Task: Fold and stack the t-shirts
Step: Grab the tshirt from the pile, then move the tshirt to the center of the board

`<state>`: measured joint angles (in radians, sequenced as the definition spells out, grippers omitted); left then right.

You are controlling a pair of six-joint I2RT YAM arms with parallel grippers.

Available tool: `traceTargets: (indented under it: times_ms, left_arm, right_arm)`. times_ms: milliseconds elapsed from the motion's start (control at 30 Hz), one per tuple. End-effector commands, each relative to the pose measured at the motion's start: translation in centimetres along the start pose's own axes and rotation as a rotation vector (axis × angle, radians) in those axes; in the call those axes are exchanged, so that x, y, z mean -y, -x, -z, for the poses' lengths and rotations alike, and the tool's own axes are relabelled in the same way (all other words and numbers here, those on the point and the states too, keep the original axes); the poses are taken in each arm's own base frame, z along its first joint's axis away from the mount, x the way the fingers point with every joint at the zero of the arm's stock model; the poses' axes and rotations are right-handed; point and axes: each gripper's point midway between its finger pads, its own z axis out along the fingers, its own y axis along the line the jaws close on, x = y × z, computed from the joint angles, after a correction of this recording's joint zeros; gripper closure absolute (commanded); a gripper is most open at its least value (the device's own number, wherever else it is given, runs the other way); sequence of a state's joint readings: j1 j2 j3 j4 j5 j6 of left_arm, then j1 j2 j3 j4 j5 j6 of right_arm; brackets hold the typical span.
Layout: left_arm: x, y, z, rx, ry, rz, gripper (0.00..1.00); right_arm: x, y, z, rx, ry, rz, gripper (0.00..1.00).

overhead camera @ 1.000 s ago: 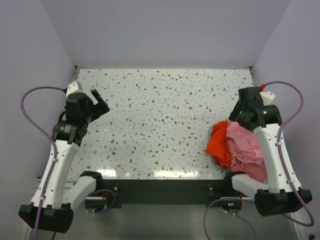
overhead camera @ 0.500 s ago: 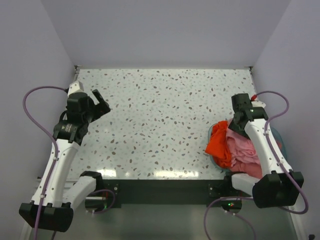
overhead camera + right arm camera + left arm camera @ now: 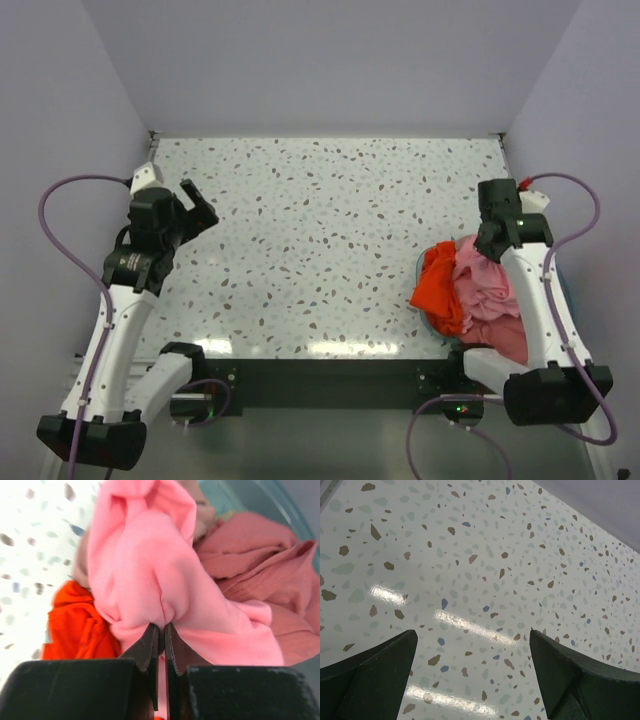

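Note:
Three crumpled t-shirts lie heaped in a pale teal basket point(image 3: 260, 502) at the table's right edge: a light pink one point(image 3: 478, 275) point(image 3: 150, 575) on top, a bright orange-red one point(image 3: 437, 288) point(image 3: 75, 630) hanging over the left rim, a darker salmon-pink one point(image 3: 508, 335) point(image 3: 260, 565) in front. My right gripper point(image 3: 162, 626) is shut on a fold of the light pink t-shirt; in the top view it point(image 3: 483, 248) sits at the heap's far side. My left gripper point(image 3: 196, 205) point(image 3: 472, 667) hovers open over bare table at the left, holding nothing.
The speckled white table point(image 3: 320, 240) stretches between the arms. Grey walls close in on the back and both sides. The basket rim point(image 3: 420, 300) peeks out under the orange-red cloth near the front right.
My right gripper dipped onto the heap and closed on the light pink t-shirt, which now stands pulled up a little. The left arm barely moved.

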<state>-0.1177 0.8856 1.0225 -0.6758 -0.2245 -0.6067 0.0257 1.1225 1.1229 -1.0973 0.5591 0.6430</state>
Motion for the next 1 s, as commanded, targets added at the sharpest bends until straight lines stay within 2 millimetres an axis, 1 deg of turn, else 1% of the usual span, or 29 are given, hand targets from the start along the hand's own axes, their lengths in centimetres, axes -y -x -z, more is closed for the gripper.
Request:
traceTargets:
  times_ms: [0,33,67,100,133,233,267,333,367,400,433,467,500,533,567,600,633,667,700,733,767,800,833,867,933,967]
  left_arm:
    - [0.4,1.4,0.6,0.044,-0.020,-0.012,0.00]
    - [0.5,1.4,0.6,0.045,-0.024,-0.011,0.00]
    - [0.5,1.4,0.6,0.044,-0.025,-0.011,0.00]
    - [0.5,1.4,0.5,0.044,-0.025,-0.009,0.00]
    - [0.6,1.6,0.5,0.045,-0.026,-0.009,0.00]
    - [0.9,1.8,0.5,0.048,-0.035,-0.008,0.00]
    - [1.1,1.9,0.5,0.049,-0.041,-0.007,0.00]
    - [1.3,2.0,0.3,0.049,-0.048,-0.005,0.00]
    - [1.4,2.0,0.1,0.046,-0.048,-0.002,0.00]
    - [1.5,2.1,0.0,0.044,-0.051,-0.002,0.00]
    - [1.7,2.1,-0.1,0.041,-0.053,-0.001,0.00]
    - [1.7,2.1,-0.4,0.036,-0.050,-0.003,0.00]
    - [1.7,2.0,-0.5,0.032,-0.047,-0.002,0.00]
    - [1.8,2.0,-0.6,0.029,-0.049,-0.003,0.00]
    - [1.9,1.9,-0.9,0.021,-0.046,-0.004,0.00]
    - [1.8,1.9,-1.0,0.018,-0.042,-0.005,0.00]
    - [1.9,1.9,-1.1,0.014,-0.045,-0.006,0.00]
    - [1.9,1.7,-1.2,0.009,-0.042,-0.007,0.00]
    - [1.8,1.8,-1.2,0.012,-0.037,-0.006,0.00]
    - [1.9,2.0,-1.2,0.015,-0.038,-0.006,0.00]
    - [1.9,1.9,-1.3,0.010,-0.037,-0.005,0.00]
    - [1.9,1.9,-1.3,0.008,-0.034,-0.004,0.00]
    - [2.0,2.0,-1.2,0.008,-0.038,-0.004,0.00]
    - [2.0,2.1,-1.1,0.007,-0.037,-0.006,0.00]
    - [1.8,2.2,-0.9,0.002,-0.020,-0.005,0.00]
    - [1.7,2.2,-0.8,0.000,-0.013,-0.003,0.00]
  right_arm:
    - [1.1,5.7,5.0,0.175,0.062,-0.075,1.00]
    - [0.9,6.5,6.0,0.193,0.098,-0.083,1.00]
    - [0.7,8.2,8.0,0.240,0.155,-0.105,1.00]
    - [0.1,9.2,9.2,0.265,0.211,-0.106,1.00]
    - [-0.9,10.6,11.6,0.299,0.322,-0.090,1.00]
    - [-2.5,13.6,15.9,0.387,0.494,-0.084,1.00]
    - [-4.0,15.1,18.5,0.409,0.608,-0.076,1.00]
    - [-5.6,16.6,20.9,0.430,0.715,-0.047,1.00]
    - [-6.3,18.0,24.4,0.476,0.828,-0.043,1.00]
    - [-8.3,19.0,24.1,0.448,0.861,-0.020,1.00]
    - [-9.5,19.5,25.2,0.447,0.924,0.006,1.00]
    - [-9.4,21.1,28.4,0.516,1.002,0.004,1.00]
    - [-12.4,21.6,27.9,0.481,1.048,0.044,1.00]
    - [-13.2,22.3,28.9,0.507,1.081,0.057,1.00]
    - [-13.8,23.1,31.8,0.571,1.150,0.064,1.00]
    - [-16.1,23.8,32.1,0.585,1.190,0.083,1.00]
    - [-17.3,23.8,33.4,0.608,1.243,0.102,1.00]
    - [-19.3,22.5,35.5,0.611,1.332,0.146,1.00]
    - [-20.7,22.5,37.3,0.657,1.402,0.156,1.00]
    - [-22.7,21.6,37.4,0.650,1.419,0.182,1.00]
    - [-24.6,19.0,39.7,0.643,1.494,0.237,1.00]
    - [-25.9,18.3,40.5,0.668,1.512,0.261,1.00]
    - [-27.7,17.2,40.9,0.656,1.533,0.286,1.00]
    - [-29.0,15.2,42.3,0.633,1.594,0.321,1.00]
    - [-30.3,13.9,43.7,0.616,1.659,0.332,1.00]
    - [-31.2,12.7,44.1,0.596,1.679,0.352,1.00]
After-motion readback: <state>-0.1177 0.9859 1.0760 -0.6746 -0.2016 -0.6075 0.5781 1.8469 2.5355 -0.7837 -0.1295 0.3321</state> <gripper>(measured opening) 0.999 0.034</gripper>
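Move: Over the pile, the right hand already has the pink t-shirt pinched; the table middle it is taken to lies about 38 cm to its left, 17 cm ahead and 18 cm below. The orange t-shirt is level with this hand, 8 cm left and some 15 cm below; the dusky pink t-shirt is roughly 9 cm back, 8 cm right, 16 cm below. From the left hand the table middle is about 12 cm ahead, 30 cm right and 25 cm below. Pulling the pink t-shirt up out of the pile, the right hand first climbs almost straight for some 20 cm, then swings in a fast arc left and forward over the table middle, topping out and sinking slightly to end about 36 cm left. Its fingers stay shut on the cloth while the wrist tips them up to nearly level and turns them counter-clockwise towards forward-left. ##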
